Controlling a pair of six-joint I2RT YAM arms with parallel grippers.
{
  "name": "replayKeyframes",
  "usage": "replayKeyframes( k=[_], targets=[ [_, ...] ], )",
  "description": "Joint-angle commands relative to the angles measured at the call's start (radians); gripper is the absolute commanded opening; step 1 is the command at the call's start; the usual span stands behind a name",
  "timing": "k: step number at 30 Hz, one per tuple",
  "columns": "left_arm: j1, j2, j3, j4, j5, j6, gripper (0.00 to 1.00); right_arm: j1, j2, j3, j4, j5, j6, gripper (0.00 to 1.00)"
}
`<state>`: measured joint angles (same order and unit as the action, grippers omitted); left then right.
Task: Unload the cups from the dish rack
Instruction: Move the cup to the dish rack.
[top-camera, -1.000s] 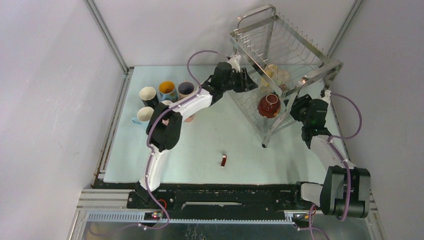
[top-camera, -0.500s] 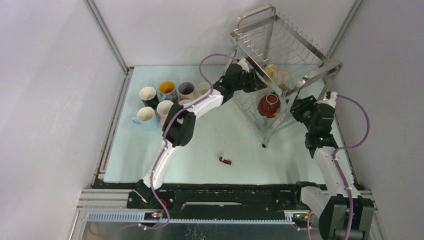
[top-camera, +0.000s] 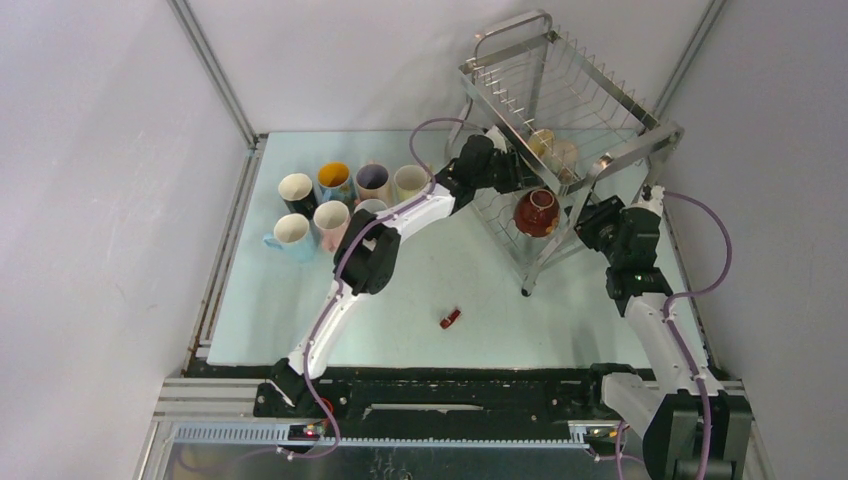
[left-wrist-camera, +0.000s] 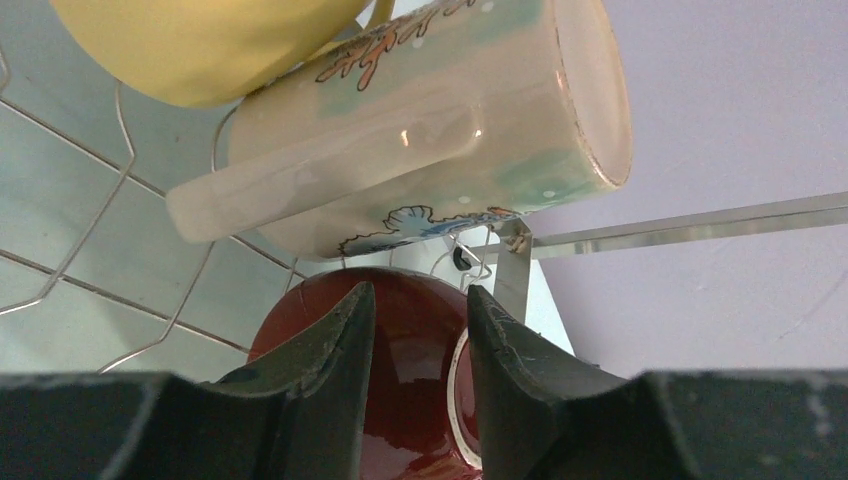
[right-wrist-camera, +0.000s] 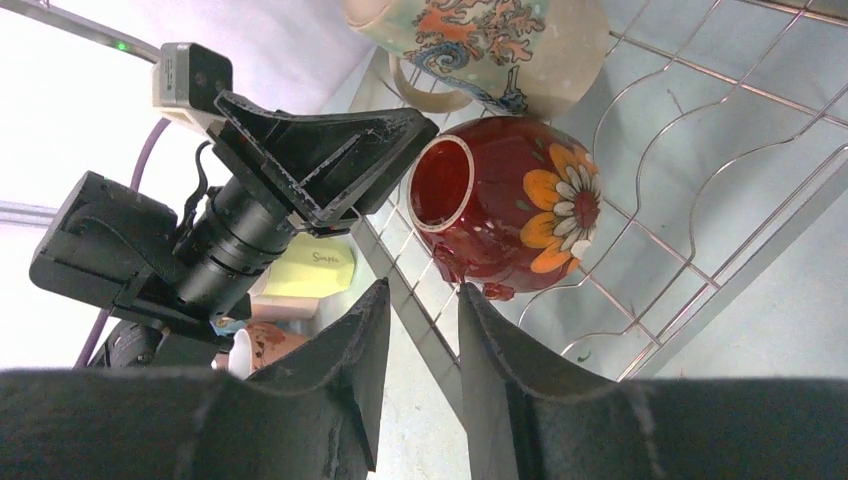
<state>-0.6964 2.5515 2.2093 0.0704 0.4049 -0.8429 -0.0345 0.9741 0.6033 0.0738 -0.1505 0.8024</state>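
Observation:
The chrome wire dish rack stands at the back right. On its lower tier a dark red flowered cup lies on its side, seen large in the right wrist view. Above it lie a cream patterned cup and a yellow cup. My left gripper reaches into the rack, open. Its tips are at the red cup's rim; I cannot tell if they touch. My right gripper is open beside the rack's front post, whose bar shows in the gap.
Several unloaded cups stand grouped at the table's back left: black, yellow-lined, purple, cream, pink, light blue. A small dark red fragment lies mid-table near the front. Walls close in on both sides.
My left arm has stretched right, carrying its gripper into the rack toward the red cup. My right gripper has shifted toward the rack's post and narrowed slightly. The red fragment has turned a little.

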Motion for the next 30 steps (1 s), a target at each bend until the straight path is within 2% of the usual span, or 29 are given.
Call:
replayKeyframes(
  k=[1,15,30],
  targets=[
    [-0.011,0.003,0.062,0.028,0.051,-0.029,0.42,0.063,-0.029,0.050,-0.015,-0.075,0.010,0.39],
    [-0.057,-0.163,-0.244,0.106,0.071,-0.057,0.41,0.067,-0.021,0.065,-0.036,-0.090,0.040,0.40],
    [-0.084,-0.242,-0.331,0.124,0.085,-0.037,0.41,0.094,0.002,0.087,-0.048,-0.095,0.021,0.40]
  ],
)
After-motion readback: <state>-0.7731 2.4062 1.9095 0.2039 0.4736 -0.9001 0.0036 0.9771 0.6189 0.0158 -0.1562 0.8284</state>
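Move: The upturned red cup on the rack's lower shelf is just on the near side of the left gripper: its middle lies about 5 cm back, 2 cm to the right and 4 cm below. From the same hand, the cream patterned mug stands some 7 cm ahead and 6 cm right, the yellow cup about 11 cm ahead and 3 cm right, both roughly 4 cm lower. From the right hand, the red cup is some 5 cm ahead, 8 cm left and 8 cm below. Draw the left gripper back towards the robot about 8 cm, slowly at first and then faster, with a slight drift right, its part-open fingers pushing the red cup along the shelf from its far side; let the hand swing slightly clockwise as it goes. Ease the right hand about 1.5 cm left against the rack's right side, then hold it there, its fingers unchanged. ##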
